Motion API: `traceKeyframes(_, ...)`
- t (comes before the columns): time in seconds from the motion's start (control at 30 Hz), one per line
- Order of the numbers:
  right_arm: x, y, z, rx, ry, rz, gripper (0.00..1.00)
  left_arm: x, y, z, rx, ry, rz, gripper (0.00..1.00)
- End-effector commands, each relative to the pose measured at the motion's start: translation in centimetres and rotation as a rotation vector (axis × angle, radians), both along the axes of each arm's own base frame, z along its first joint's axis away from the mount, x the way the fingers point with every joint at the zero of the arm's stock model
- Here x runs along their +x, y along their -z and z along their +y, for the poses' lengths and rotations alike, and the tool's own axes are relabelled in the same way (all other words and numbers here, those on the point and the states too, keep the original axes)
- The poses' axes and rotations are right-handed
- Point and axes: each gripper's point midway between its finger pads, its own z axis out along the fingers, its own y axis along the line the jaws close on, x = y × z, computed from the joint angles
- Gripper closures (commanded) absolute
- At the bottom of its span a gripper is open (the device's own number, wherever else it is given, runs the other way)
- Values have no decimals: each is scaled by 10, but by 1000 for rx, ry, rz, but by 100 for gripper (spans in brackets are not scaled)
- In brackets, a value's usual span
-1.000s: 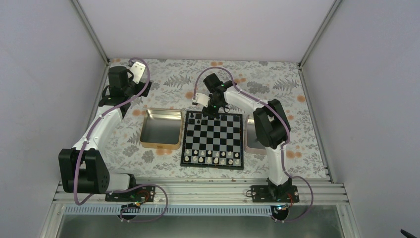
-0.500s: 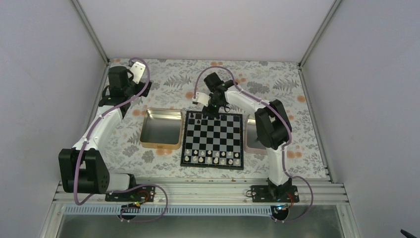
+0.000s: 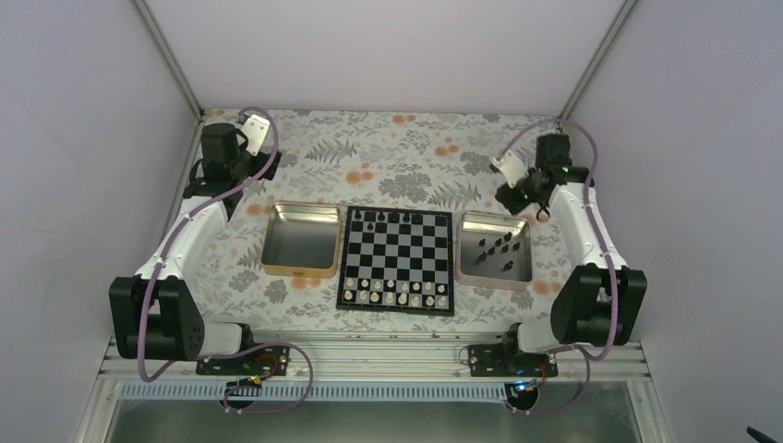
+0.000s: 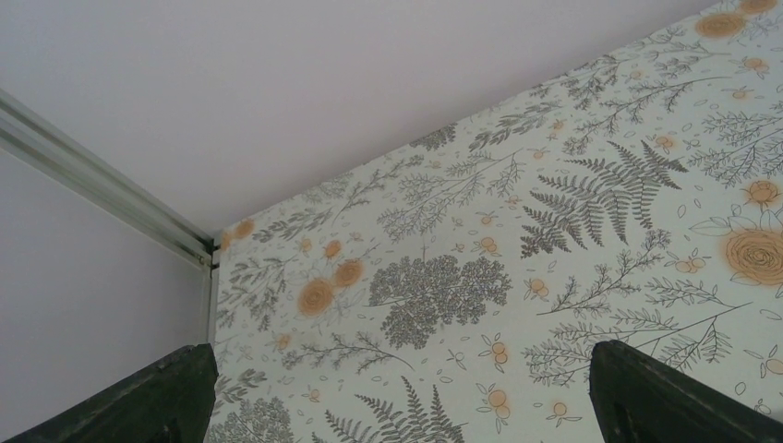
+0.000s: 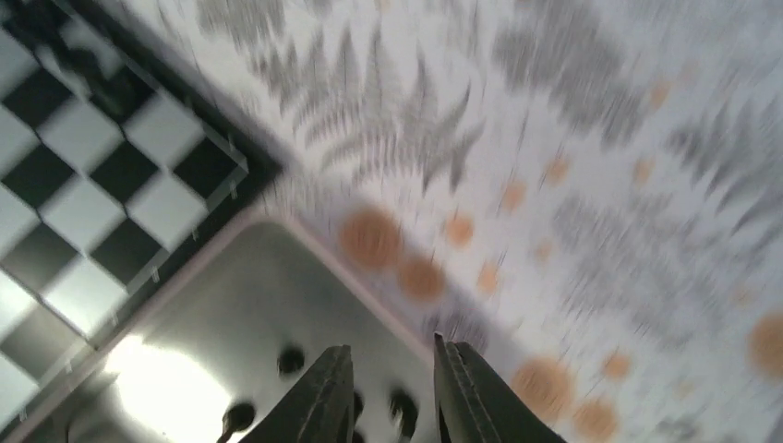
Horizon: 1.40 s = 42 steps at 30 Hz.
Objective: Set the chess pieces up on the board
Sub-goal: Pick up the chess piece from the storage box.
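The board (image 3: 397,261) lies mid-table, and its corner (image 5: 102,175) shows in the right wrist view. Several black chess pieces (image 3: 381,219) stand along its far row. More black pieces (image 3: 497,246) lie in the silver tray (image 3: 464,268) to the right of the board. My right gripper (image 3: 537,209) hovers near the middle of that tray's far edge. In its blurred wrist view the right gripper (image 5: 390,346) is open and empty, with black pieces (image 5: 288,360) in the tray (image 5: 212,295) below. My left gripper (image 4: 399,369) is wide open and empty, facing the far left corner.
Small white pieces (image 3: 395,292) fill the board's two near rows. An empty gold tray (image 3: 268,258) sits left of the board. White enclosure walls and metal posts (image 3: 171,65) bound the flowered table cloth (image 3: 415,148). The left arm's elbow (image 3: 152,314) stands at the near left.
My right arm has swung from over the board's far row to the right, and now hangs above the silver tray's far edge. The left arm has not moved.
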Motion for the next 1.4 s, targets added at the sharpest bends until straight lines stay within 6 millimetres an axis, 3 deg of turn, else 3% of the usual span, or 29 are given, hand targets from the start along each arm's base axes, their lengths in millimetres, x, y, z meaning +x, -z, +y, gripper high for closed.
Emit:
traceKeyframes(0.0, -48, 57, -31, -1, 40, 174, 76, 3, -4, -1, -17, 7, -5, 0)
traceKeyframes(0.13, -76, 74, -31, 40, 41, 231, 78, 3, 0, -1, -14, 5, 2, 0)
traceKeyframes(0.4, -114, 95, 12, 62, -56, 338, 76, 6, 6, -4, -16, 19, 13, 0)
traceKeyframes(0.53, -126, 111, 20, 35, -57, 412, 75, 4, 9, -5, -14, 22, 18, 0)
traceKeyframes(0.9, -126, 123, 14, 5, 32, 424, 76, 6, 11, -5, -17, 10, 24, 0)
traceKeyframes(1.37, -107, 131, 6, -30, 78, 413, 75, 5, 8, -11, -19, 26, 16, 0)
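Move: The right hand is high above the far part of the storage box, and the black chess piece it goes for stands about 10 cm back, 3 cm to its left and 16 cm below. A second black piece stands 4 cm straight beyond that one, a small one about 2 cm beyond and 2 cm to the right of it, and a lone near piece 7 cm to the right of it and 2 cm nearer. From the idle left hand, the chess piece lies roughly 61 cm right, 16 cm back and 21 cm down. The right hand swoops back and down into the storage box towards the leftmost near black piece, about 12 cm back and 13 cm down in all, veering some 4 cm to the right at first and then returning leftwards, while the wrist tips the fingers roughly 25 degrees nearer to straight down. The first 9 cm of the drop go fast, then it eases down with a slight creep forward at the last, the fingers staying parted by a narrow gap and ending just short of the piece's head, with no contact to be seen. ##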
